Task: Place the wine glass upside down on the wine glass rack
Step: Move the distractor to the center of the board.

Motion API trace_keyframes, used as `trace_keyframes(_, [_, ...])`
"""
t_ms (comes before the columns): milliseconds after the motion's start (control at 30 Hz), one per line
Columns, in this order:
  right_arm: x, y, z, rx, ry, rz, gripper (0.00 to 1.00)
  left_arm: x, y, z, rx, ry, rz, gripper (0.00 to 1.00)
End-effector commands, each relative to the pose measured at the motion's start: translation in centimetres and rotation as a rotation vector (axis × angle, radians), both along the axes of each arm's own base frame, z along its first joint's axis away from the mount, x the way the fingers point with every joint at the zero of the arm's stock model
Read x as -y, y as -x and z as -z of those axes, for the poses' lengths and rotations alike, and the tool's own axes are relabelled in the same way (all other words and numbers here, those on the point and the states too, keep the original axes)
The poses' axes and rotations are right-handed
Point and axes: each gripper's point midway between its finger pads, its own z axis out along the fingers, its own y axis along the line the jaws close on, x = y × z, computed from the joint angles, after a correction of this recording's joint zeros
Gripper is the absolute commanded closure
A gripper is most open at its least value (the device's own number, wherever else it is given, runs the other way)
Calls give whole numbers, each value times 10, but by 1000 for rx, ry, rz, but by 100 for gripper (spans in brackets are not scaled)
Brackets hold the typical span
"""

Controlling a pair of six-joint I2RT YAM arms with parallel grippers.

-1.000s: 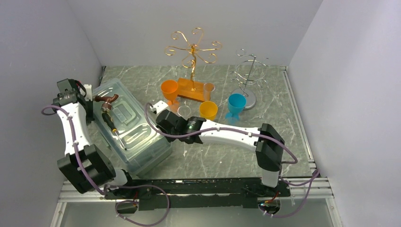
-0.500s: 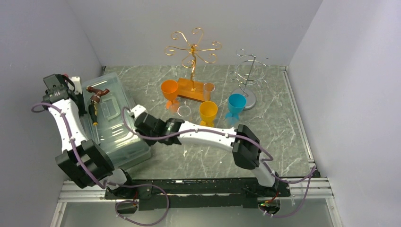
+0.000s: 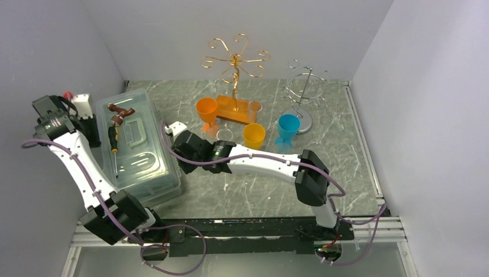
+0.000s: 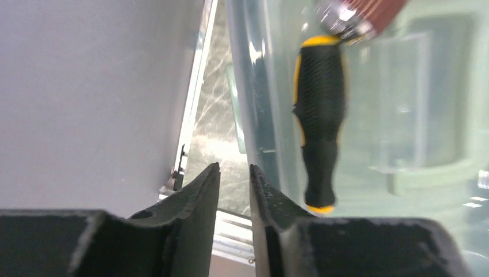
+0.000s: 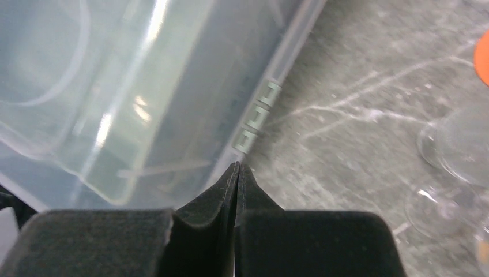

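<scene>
Several wine glasses stand upright mid-table: an orange wine glass [image 3: 206, 109], a yellow one [image 3: 254, 134], a blue one [image 3: 288, 127] and a clear one [image 3: 225, 135] [image 5: 455, 144]. Behind them are a gold wire rack [image 3: 235, 57] on a wooden base and a silver wire rack [image 3: 303, 86]; nothing hangs on either. My right gripper [image 3: 173, 138] [image 5: 238, 166] is shut and empty, its tips at the right edge of a clear plastic bin [image 3: 138, 153] [image 5: 132, 86]. My left gripper [image 3: 85, 114] [image 4: 234, 167] is slightly open and empty, between the bin's left side and the wall.
A black-and-yellow screwdriver [image 3: 113, 140] [image 4: 319, 115] and a brown object [image 3: 118, 111] lie on the bin's lid. A second clear glass [image 3: 255, 107] stands by the gold rack's base. Grey walls close in on the left, back and right.
The bin has slid left and turned to lie squarer to the table. My left arm drew back toward the wall and its jaws parted. My right gripper followed the bin leftward.
</scene>
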Motion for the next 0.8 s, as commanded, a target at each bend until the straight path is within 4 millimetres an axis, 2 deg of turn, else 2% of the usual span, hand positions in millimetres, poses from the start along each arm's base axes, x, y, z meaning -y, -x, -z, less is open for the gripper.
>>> trace_keyframes(0, [-45, 18, -24, -34, -136, -83, 99, 26, -11, -67, 161, 29, 104, 62])
trace_keyframes(100, [-65, 31, -23, -63, -163, -131, 100, 53, -14, -88, 215, 113, 193, 53])
trace_keyframes(233, [-93, 49, -33, -102, -228, -205, 100, 86, -12, -98, 260, 226, 311, 50])
trace_keyframes(400, [-129, 58, -44, -147, -326, -259, 100, 98, -7, -98, 266, 238, 370, 49])
trace_keyframes(533, [-141, 47, -48, -142, -386, -260, 100, 113, 1, -100, 269, 266, 441, 48])
trace_keyframes(567, [-139, 40, -49, -153, -394, -244, 100, 118, 3, -101, 274, 276, 464, 48])
trace_keyframes(633, [-120, 19, -56, -151, -372, -190, 100, 132, 7, -103, 291, 313, 520, 46])
trace_keyframes(667, [-105, 13, -48, -144, -340, -165, 100, 144, 10, -105, 306, 355, 559, 45])
trace_keyframes(767, [-51, 8, -63, -75, -328, -102, 100, 170, 12, -107, 334, 439, 665, 44])
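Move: The clear storage box has its middle about 15 cm left of the right hand, 8 ahead and 5 below; from the left hand it is roughly 15 cm right, 1 ahead and 10 below. On its lid, the screwdriver handle is some 6 cm right of the left hand, 2 ahead and 4 below, and the brown pipe fitting about 9 cm right, 10 ahead and 4 below. A clear glass stands 15 cm right of the right hand and 10 ahead. Right hand pushes the box some 12 cm left, then backs off; left hand rises, opening, then swings right. ##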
